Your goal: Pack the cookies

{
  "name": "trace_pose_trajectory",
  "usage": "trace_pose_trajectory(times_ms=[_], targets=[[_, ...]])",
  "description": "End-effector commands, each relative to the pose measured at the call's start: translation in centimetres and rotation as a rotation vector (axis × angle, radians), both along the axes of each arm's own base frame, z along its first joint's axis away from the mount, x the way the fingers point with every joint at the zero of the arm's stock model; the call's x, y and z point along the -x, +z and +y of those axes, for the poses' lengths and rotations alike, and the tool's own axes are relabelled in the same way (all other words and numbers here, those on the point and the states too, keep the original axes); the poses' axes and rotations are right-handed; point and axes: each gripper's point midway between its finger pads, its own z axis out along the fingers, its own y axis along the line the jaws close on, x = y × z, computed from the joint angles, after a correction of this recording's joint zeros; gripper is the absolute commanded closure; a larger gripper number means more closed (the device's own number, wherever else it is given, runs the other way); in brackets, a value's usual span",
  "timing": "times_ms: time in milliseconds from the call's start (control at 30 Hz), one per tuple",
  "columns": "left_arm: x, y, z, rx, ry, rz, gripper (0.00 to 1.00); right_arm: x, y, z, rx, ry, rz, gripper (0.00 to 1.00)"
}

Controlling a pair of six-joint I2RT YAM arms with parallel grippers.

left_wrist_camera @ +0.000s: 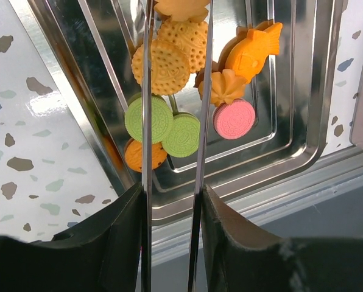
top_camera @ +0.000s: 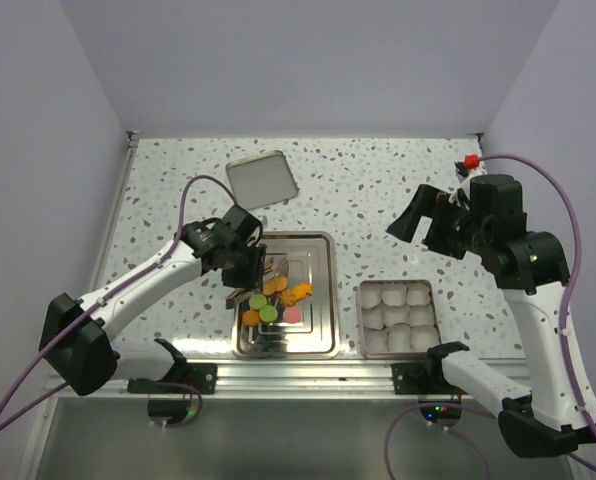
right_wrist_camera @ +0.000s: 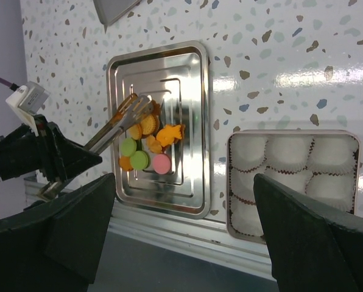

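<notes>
The cookies [top_camera: 276, 300] lie clustered on the left of a steel tray [top_camera: 320, 250]: orange rounds, two green ones [left_wrist_camera: 148, 118], a pink one [left_wrist_camera: 234, 118] and an orange fish shape [left_wrist_camera: 254, 52]. My left gripper [left_wrist_camera: 172, 198] is shut on a pair of metal tongs [left_wrist_camera: 146, 121], pressing their two arms. The tong tips reach over the pile, either side of an orange cookie [left_wrist_camera: 181, 7] at the frame's top edge. Whether they pinch it does not show. My right gripper [right_wrist_camera: 184, 179] hangs open and empty high above the table's right side.
A square tin [top_camera: 361, 320] with white paper liners [right_wrist_camera: 291, 149] sits right of the tray. Its lid [top_camera: 262, 179] lies at the back, beyond the tray. An aluminium rail [top_camera: 308, 375] runs along the near table edge.
</notes>
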Motion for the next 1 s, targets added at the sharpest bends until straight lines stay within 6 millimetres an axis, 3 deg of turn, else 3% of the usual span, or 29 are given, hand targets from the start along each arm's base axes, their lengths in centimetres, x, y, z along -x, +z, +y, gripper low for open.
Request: trace_pose_trajectory(times_ms=[0, 200, 400, 533, 733, 900, 967], targets=[[-1.3, 1.9, -1.1, 0.035, -0.002, -0.057, 0.72, 0.0, 0.4, 0.5, -0.006, 0.036, -0.027, 0.01], [-2.3, 4.4, -2.3, 0.059, -0.003, -0.095, 0.76, 0.0, 1.4, 0.4, -0.005, 0.031, -0.046, 0.01], [-2.7, 8.0, -5.2, 0.091, -0.054, -0.159, 0.77, 0.2, 3.7, 0.1, -0.015, 0.018, -0.088, 0.01], [-1.1, 9.6, -9.1, 0.119, -0.159, -0.185, 0.77, 0.5, 5.3, 0.1, -0.029, 0.012, -0.126, 0.01], [2.6, 10.0, -15.3, 0.151, -0.313, -0.177, 0.78, 0.5, 6.0, -0.2, -0.022, 0.004, -0.136, 0.01], [4.0, 9.9, -19.0, 0.183, -0.361, -0.173, 0.78, 1.0, 5.9, -0.4, -0.019, -0.002, -0.135, 0.01], [4.4, 9.5, -19.6, 0.177, -0.378, -0.166, 0.78, 1.2, 5.9, -0.4, -0.02, -0.004, -0.138, 0.01]])
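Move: The left gripper already has the leaf cookie pinched in its tongs. The paper-cup box's far-left cup, where the cookie is going, lies about 27 cm to its right, 3 cm back and 9 cm below. At similar depth, the fish cookie is some 11 cm right and 3 cm back, and the pink cookie 9 cm right and 7 cm back. From the right hand, that cup is roughly 6 cm back, 2 cm left and 29 cm below. Keep the tongs pinched on the leaf cookie and lift the left gripper out of the tray, about 9 cm up and slightly forward, then sweep it some 17 cm right, curving back over the cookies towards the box's far-left cup, turning clockwise a good 20 degrees and easing down a little at the end. Raise the empty, open right gripper about 5 cm out of the way. ##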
